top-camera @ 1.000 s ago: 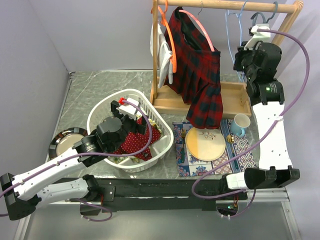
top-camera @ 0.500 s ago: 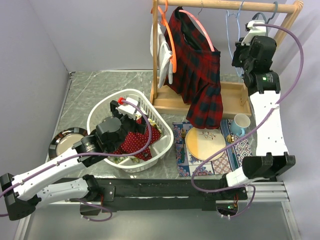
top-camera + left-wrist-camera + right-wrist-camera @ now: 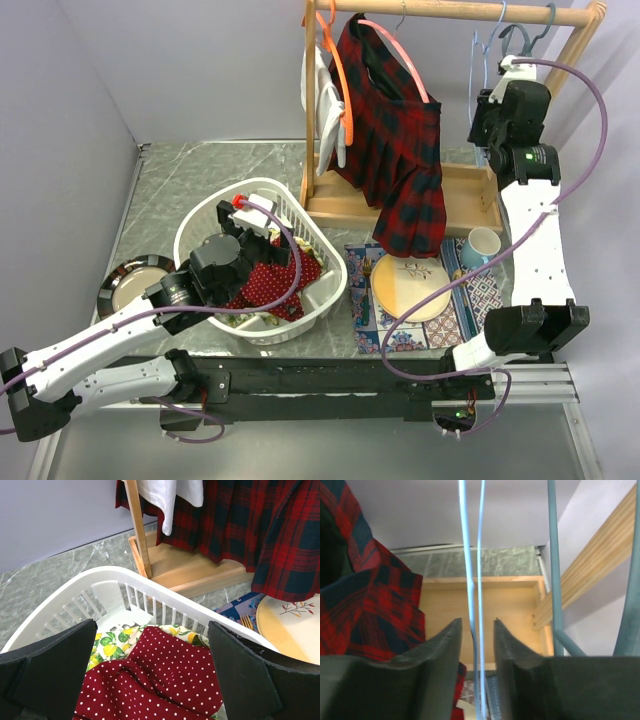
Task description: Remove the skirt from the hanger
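The red and navy tartan skirt [image 3: 395, 150] hangs from the thin pink hanger [image 3: 402, 62] on the wooden rail [image 3: 450, 12]. Its hem shows in the left wrist view [image 3: 270, 525], and one edge in the right wrist view [image 3: 370, 610]. My right gripper [image 3: 487, 118] is up by the rail, to the right of the skirt. It stands open [image 3: 477, 630] with the two thin wires of a light blue hanger [image 3: 470, 555] running loose between its fingers. My left gripper [image 3: 255, 225] hovers wide open [image 3: 150, 680] over a red white-dotted garment [image 3: 165, 680] in the basket.
A white laundry basket [image 3: 200, 225] holds the dotted garment and a lemon-print cloth [image 3: 107, 642]. An orange hanger [image 3: 337, 70] carries a white garment [image 3: 325, 100]. The rack's wooden base [image 3: 470, 195], a cream plate [image 3: 410, 288] on a patterned mat, a blue mug [image 3: 482, 245] and a dark plate [image 3: 125, 285] are below.
My right gripper came down a little, carrying the light blue hanger to the right, and its jaws have parted around the wires. The left arm barely moved.
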`<control>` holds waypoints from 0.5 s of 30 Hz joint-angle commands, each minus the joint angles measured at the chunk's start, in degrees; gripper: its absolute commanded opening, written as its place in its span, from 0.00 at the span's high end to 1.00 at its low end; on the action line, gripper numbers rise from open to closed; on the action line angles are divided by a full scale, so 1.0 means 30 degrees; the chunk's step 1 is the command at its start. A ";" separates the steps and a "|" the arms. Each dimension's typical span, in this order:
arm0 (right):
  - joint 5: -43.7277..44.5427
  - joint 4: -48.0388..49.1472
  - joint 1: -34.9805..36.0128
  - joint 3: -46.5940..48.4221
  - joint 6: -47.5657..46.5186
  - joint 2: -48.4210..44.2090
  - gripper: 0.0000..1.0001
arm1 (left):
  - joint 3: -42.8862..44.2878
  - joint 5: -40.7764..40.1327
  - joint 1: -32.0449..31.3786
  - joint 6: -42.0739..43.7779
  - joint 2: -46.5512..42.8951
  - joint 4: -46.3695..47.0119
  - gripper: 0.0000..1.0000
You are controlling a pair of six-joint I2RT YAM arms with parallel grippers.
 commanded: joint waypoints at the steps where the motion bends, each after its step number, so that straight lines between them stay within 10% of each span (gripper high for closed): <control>1: 0.0628 0.0037 -0.0176 0.0518 0.0455 -0.1674 0.52 | -0.0087 -0.0474 -0.0074 0.0058 -0.0249 0.0863 0.01; 15: -0.4026 0.0474 -0.0117 -0.0244 0.3091 -0.6393 0.31 | -0.0234 -0.0620 -0.0045 0.0439 -0.0923 0.1069 0.01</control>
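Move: The light blue hanger, now empty, stands between the right hand's parted fingertips. Its middle is about 8 cm ahead and 3 cm above, in line sideways. The grey-blue hanger hangs some 8 cm to the right of the hand, also about 8 cm ahead and 3 cm up; the plaid skirt is roughly 20 cm to the hand's left, 5 cm ahead and 10 cm lower. From the left hand, the light blue hanger is about 25 cm ahead, 45 cm right and 12 cm up. The light blue hanger is left on the rail as the right hand, its fingers already parted around it, spreads them from about a third to two-thirds open and clears the hanger. After a short pause the hand speeds up, backing off and rising about 10 cm each way, with a small drift left, while the wrist tips the fingers up some 15 degrees. ##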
